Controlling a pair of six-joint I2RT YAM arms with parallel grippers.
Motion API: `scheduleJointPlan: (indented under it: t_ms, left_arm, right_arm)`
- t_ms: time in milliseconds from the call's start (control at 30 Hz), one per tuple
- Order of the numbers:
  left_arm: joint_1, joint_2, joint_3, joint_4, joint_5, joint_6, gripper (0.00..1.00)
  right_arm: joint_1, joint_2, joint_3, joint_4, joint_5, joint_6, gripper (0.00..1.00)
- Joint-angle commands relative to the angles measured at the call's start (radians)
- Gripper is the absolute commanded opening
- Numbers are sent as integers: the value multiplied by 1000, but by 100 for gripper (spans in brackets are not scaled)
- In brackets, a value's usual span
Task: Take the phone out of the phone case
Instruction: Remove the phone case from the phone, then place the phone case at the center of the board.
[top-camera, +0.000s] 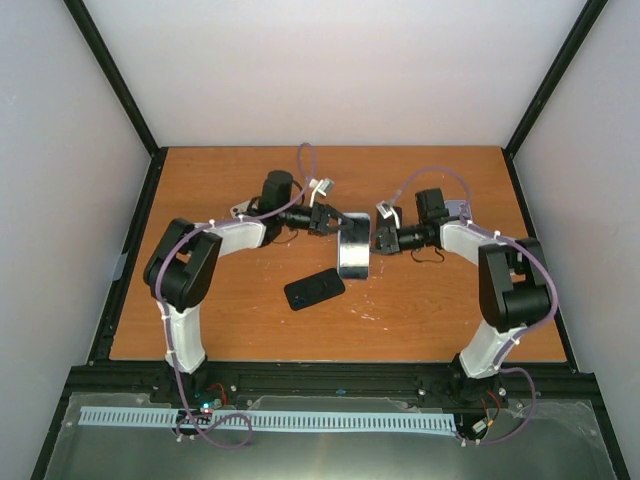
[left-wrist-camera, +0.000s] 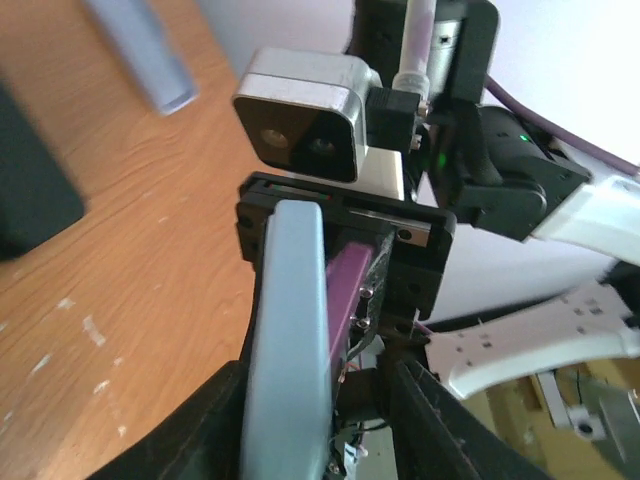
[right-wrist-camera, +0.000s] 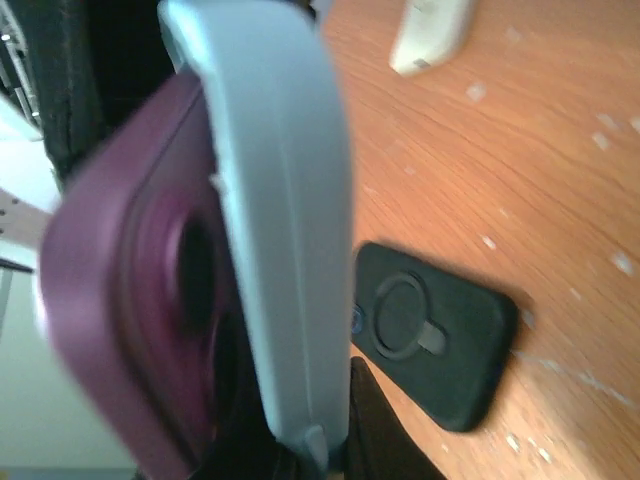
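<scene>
Both grippers hold a grey-blue phone (top-camera: 354, 252) case on edge above the table's middle. A purple phone with dark camera lenses lies against one face and splays off it at one corner. In the left wrist view the phone (left-wrist-camera: 345, 290) shows as a thin purple strip beside the case (left-wrist-camera: 290, 330). My left gripper (top-camera: 333, 222) straddles one end. Its jaws stand apart, one finger (left-wrist-camera: 190, 430) against the case and the other finger (left-wrist-camera: 450, 420) clear of the phone. My right gripper (top-camera: 376, 240) is shut on the opposite end of the case (right-wrist-camera: 290, 200).
A black case (top-camera: 314, 289) with a ring stand lies flat on the wooden table (top-camera: 440, 320) just below the held phone case, also seen as the black case (right-wrist-camera: 430, 340). A grey-blue bar (left-wrist-camera: 140, 50) and a whitish object (right-wrist-camera: 430, 35) lie farther off on the wood.
</scene>
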Motion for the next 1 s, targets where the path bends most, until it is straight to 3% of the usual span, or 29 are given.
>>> scheduleJointPlan:
  t_ms: [0,167,400,533,967]
  left_arm:
    - [15,55,-45,180,-137,-150,46]
    - [58,53,-90,165,-208,-128,56]
    - [44,-77,-65,-270,-439,145,56]
    - [-80,-128,-16,-456,-643,270,56]
    - [-392,-177,-73,-661,-1068,452,57]
  right_arm:
    - [-55,115,-58,64,7,42,3]
    - [-66,224,-44,47,10,8,3]
    - [-83,212,-17,-1,140,32,3]
    - [-88,181,-6,-46,236,50,3]
    - [-92,207,29,-109,225,3,3]
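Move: Both grippers hold the blue-cased phone by its sides; the phone, its purple back already showing beside the case, has its middle about 5 cm back and 3 cm right of the left hand, at nearly its height. From the right hand the phone's middle is some 4 cm left and 1 cm back, the blue case likewise. On the table a ringed black case lies about 14 cm left, 6 cm back of the right hand and 15 below; a dark case 4 cm right, 12 cm ahead. Open the left gripper further and let go while both hands drive down. Swing the left hand forward and left off the case, then back and right over the phone, sinking again to about 10 cm below its start, its fingers tipped some 40 degrees downward. Keep the right fingers shut on the blue case's edge, lowering it about 11 cm and easing it 4 cm right, tips dipping slightly. ##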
